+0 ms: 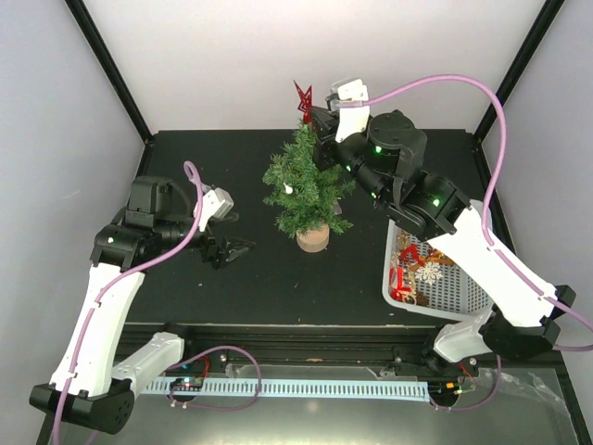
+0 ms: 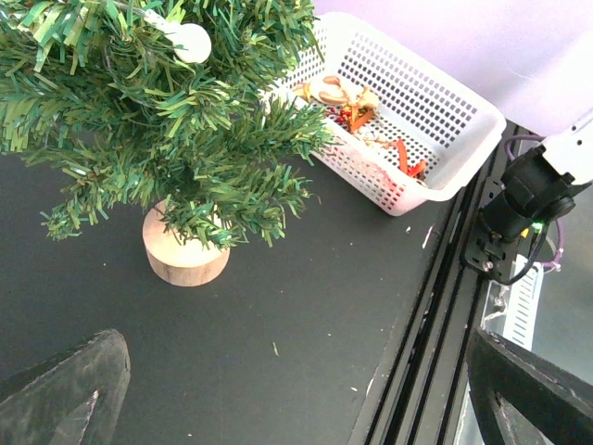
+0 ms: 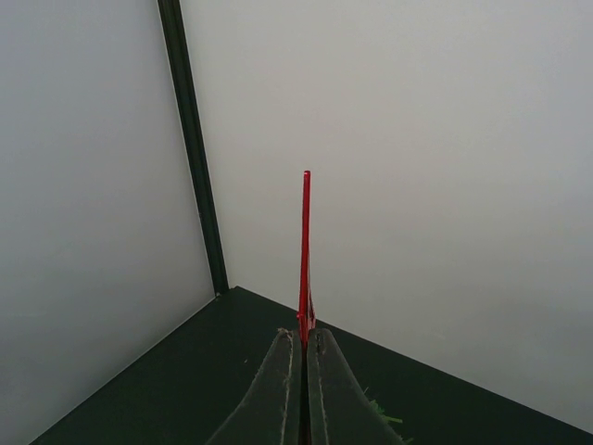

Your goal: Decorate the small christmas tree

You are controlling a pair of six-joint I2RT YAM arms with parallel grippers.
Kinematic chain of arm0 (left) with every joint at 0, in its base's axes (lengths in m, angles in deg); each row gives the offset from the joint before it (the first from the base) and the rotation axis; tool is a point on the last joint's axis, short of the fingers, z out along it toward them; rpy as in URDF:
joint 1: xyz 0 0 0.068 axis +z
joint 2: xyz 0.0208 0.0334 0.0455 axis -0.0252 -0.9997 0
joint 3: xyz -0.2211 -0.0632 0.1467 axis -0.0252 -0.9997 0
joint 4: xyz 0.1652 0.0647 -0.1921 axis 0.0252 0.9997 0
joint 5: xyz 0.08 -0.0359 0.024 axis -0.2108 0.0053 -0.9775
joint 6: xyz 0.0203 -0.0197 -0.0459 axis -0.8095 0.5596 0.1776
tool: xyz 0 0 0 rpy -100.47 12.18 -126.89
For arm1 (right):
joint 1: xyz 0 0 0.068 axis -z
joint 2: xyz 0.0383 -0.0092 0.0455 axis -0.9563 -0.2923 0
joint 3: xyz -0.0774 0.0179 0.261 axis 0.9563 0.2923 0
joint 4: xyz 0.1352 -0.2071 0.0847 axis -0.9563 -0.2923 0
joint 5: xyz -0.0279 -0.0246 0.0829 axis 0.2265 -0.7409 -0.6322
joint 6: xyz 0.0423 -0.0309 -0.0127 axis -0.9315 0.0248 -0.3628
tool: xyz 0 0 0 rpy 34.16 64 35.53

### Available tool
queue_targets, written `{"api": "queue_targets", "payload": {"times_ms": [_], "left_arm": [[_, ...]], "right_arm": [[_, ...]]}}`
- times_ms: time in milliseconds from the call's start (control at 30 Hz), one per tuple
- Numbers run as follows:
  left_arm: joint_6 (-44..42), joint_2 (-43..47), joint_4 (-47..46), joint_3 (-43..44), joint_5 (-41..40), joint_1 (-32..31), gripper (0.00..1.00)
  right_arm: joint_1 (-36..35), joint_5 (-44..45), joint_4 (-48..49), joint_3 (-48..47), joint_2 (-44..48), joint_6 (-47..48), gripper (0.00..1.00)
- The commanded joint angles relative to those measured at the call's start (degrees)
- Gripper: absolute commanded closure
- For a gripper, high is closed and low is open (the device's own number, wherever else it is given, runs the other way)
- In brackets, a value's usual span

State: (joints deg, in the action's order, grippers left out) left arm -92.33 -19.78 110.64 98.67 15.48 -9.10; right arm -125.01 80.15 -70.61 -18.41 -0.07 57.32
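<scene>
The small christmas tree [image 1: 304,185] stands on a round wood base [image 1: 313,238] mid-table, with a white ball [image 1: 288,189] hung on it. It also shows in the left wrist view [image 2: 157,120] with its base [image 2: 185,255] and the ball [image 2: 192,42]. My right gripper [image 1: 317,118] is shut on a flat red star ornament [image 1: 303,99] just above and behind the treetop. The right wrist view shows the star edge-on [image 3: 305,250] between the closed fingers [image 3: 278,389]. My left gripper [image 1: 236,250] is open and empty, to the left of the tree.
A white perforated basket [image 1: 463,298] with several ornaments [image 1: 417,269] sits at the right near the front edge, also in the left wrist view [image 2: 445,102]. White walls and black frame posts [image 1: 111,69] enclose the table. A cable rail [image 1: 296,387] runs along the front.
</scene>
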Motion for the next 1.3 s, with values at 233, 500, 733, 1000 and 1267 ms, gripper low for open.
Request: {"api": "queue_targets", "payload": {"times_ms": [233, 500, 733, 1000, 1267], "left_arm": [[0.6, 0.9, -1.4, 0.1, 1.3, 0.5, 0.01], [0.7, 1.0, -1.4, 0.0, 1.3, 0.6, 0.01], [0.6, 1.3, -1.5, -0.3, 1.0, 0.8, 0.01], [0.6, 1.3, -1.8, -0.6, 0.7, 0.9, 0.01], [0.7, 1.7, -1.7, -0.8, 0.6, 1.0, 0.01]], "right_arm": [[0.2, 0.2, -1.9, 4.3, 2.0, -0.9, 0.99], [0.2, 0.3, -1.9, 3.2, 2.0, -0.5, 0.84], [0.2, 0.8, -2.2, 0.9, 1.6, -0.5, 0.66], [0.2, 2.9, -3.2, -0.7, 2.6, 0.1, 0.55], [0.2, 7.1, -4.5, -1.8, 0.7, 1.0, 0.55]]}}
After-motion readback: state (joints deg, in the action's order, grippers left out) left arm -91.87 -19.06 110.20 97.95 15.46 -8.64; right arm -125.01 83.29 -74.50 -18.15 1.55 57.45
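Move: The right hand has the red star pinched by its lower part; the star's middle is some 4 cm above the fingers and 1 cm ahead and left. The tree's tip lies about 3 cm below, 1 cm left and level fore-and-aft. The ornament basket is roughly 28 cm right, 8 cm back and 42 cm below. From the left hand, the star is about 12 cm ahead, 16 cm right and 24 cm up. The right hand opens its fingers nearly halfway, releasing the star, and sidles about 1.5 cm right. ##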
